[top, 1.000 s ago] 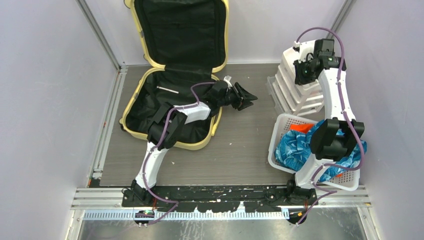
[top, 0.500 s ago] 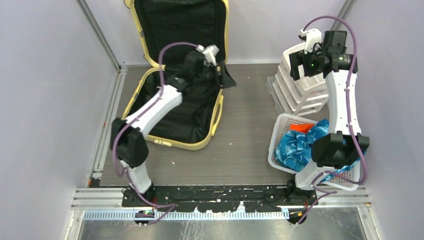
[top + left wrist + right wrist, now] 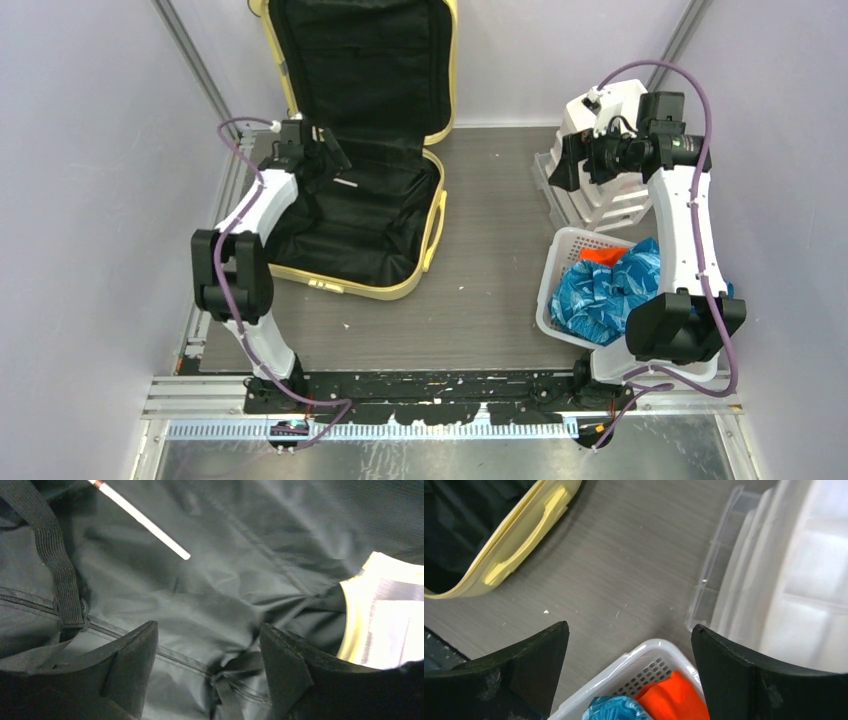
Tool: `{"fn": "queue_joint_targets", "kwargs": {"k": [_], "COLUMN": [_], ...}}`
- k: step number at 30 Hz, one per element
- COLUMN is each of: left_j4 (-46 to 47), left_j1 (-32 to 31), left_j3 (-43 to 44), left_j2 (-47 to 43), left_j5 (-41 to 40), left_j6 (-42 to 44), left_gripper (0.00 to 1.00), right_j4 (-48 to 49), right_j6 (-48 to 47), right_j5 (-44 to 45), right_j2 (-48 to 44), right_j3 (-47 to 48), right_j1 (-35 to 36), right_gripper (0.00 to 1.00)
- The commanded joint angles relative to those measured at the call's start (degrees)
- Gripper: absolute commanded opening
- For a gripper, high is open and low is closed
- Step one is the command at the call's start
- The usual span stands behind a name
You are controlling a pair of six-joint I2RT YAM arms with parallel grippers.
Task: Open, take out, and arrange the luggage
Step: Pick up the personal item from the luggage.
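Note:
The pale yellow luggage [image 3: 425, 245] lies open at the back left, its lid leaning on the rear wall. Black lining [image 3: 225, 580] and straps [image 3: 60, 575] fill the left wrist view, with the yellow rim [image 3: 352, 630] at the right. My left gripper [image 3: 332, 158] hovers inside the lower shell near its back left corner, open [image 3: 207, 645], nothing between its fingers. A thin white stick [image 3: 145, 522] lies on the lining just beyond it. My right gripper [image 3: 558, 170] hangs open [image 3: 630, 632] and holds nothing, above the floor between the luggage handle [image 3: 524, 545] and the drawers.
A white stacked drawer bin [image 3: 600, 195] stands at the back right. In front of it sits a white perforated basket [image 3: 560, 250] holding blue patterned bags [image 3: 600, 295] and an orange item [image 3: 674, 695]. Walls close in on both sides.
My left arm has swung from the luggage's right side across to its back left corner. My right gripper has turned left, off the drawer bin, toward the floor beside it.

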Motion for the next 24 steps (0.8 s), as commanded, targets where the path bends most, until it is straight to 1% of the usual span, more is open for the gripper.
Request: {"fn": "queue_joint_targets", "kwargs": {"k": [1, 3, 4, 6, 8, 11, 16, 20, 24], "left_j4": [6.12, 5.43, 5.38, 4.73, 3.80, 3.27, 3.71, 3.33, 5.69], "left_j1": [0.10, 0.25, 0.26, 0.35, 0.35, 0.56, 1.05, 1.46, 2.30], "left_j3": [0.89, 4.55, 6.41, 9.66, 12.01, 12.26, 11.72, 13.03, 13.32], "left_j2": [6.03, 10.22, 12.07, 15.33, 17.70, 19.67, 22.09, 24.34, 26.64], "left_j5": [-7.78, -9.25, -9.80, -11.71, -14.77, -16.81, -15.74, -15.35, -13.51], "left_j6": [-9.83, -11.20, -11.56, -11.90, -12.86, -15.33, -19.11, -20.97, -22.64], "left_gripper": [0.69, 0.54, 0.50, 0.42, 0.38, 0.37, 0.37, 0.40, 0.41], "right_j4": [1.76, 1.86, 1.98, 2.18, 2.53, 2.74, 2.83, 2.66, 2.70], "right_j6": [1.18, 1.09, 1.08, 1.07, 1.10, 1.17, 1.25, 1.40, 1.43], "right_j5": [-3.72, -3.87, -3.85, -3.90, -3.96, -4.07, -4.25, -4.64, -4.95], "right_j2": [-1.43, -1.44, -1.46, -1.36, -1.25, -1.02, 0.44, 1.54, 1.90], "right_j3": [-3.19, -3.99, -4.26, -4.87, -5.55, -6.25, -5.96, -5.34, -5.61], "right_j1": [0.13, 0.13, 0.13, 0.13, 0.10, 0.04, -0.05, -0.13, -0.14], "right_gripper": [0.96, 0.96, 0.96, 0.96, 0.96, 0.96, 0.95, 0.95, 0.95]}}
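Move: The personal item, a white stick on the luggage's black lining, is about 10 cm ahead of my left hand, 4 cm to its left and 16 cm below. The hinge edge's middle lies some 20 cm ahead and 5 cm right of that hand; the luggage's yellow side handle is about 19 cm right and 2 cm back. From my right hand the stick is roughly 53 cm left, 20 cm ahead and 28 cm down. I sink my left hand about 13 cm into the open luggage while reaching some 7 cm forward and slightly left towards the white stick, quickly at first, then easing down. On the way I turn it about 25 degrees counter-clockwise and narrow the fingers to under half open, no grip on the stick yet. My right hand, wide open, lowers about 4.5 cm beside the drawers. ##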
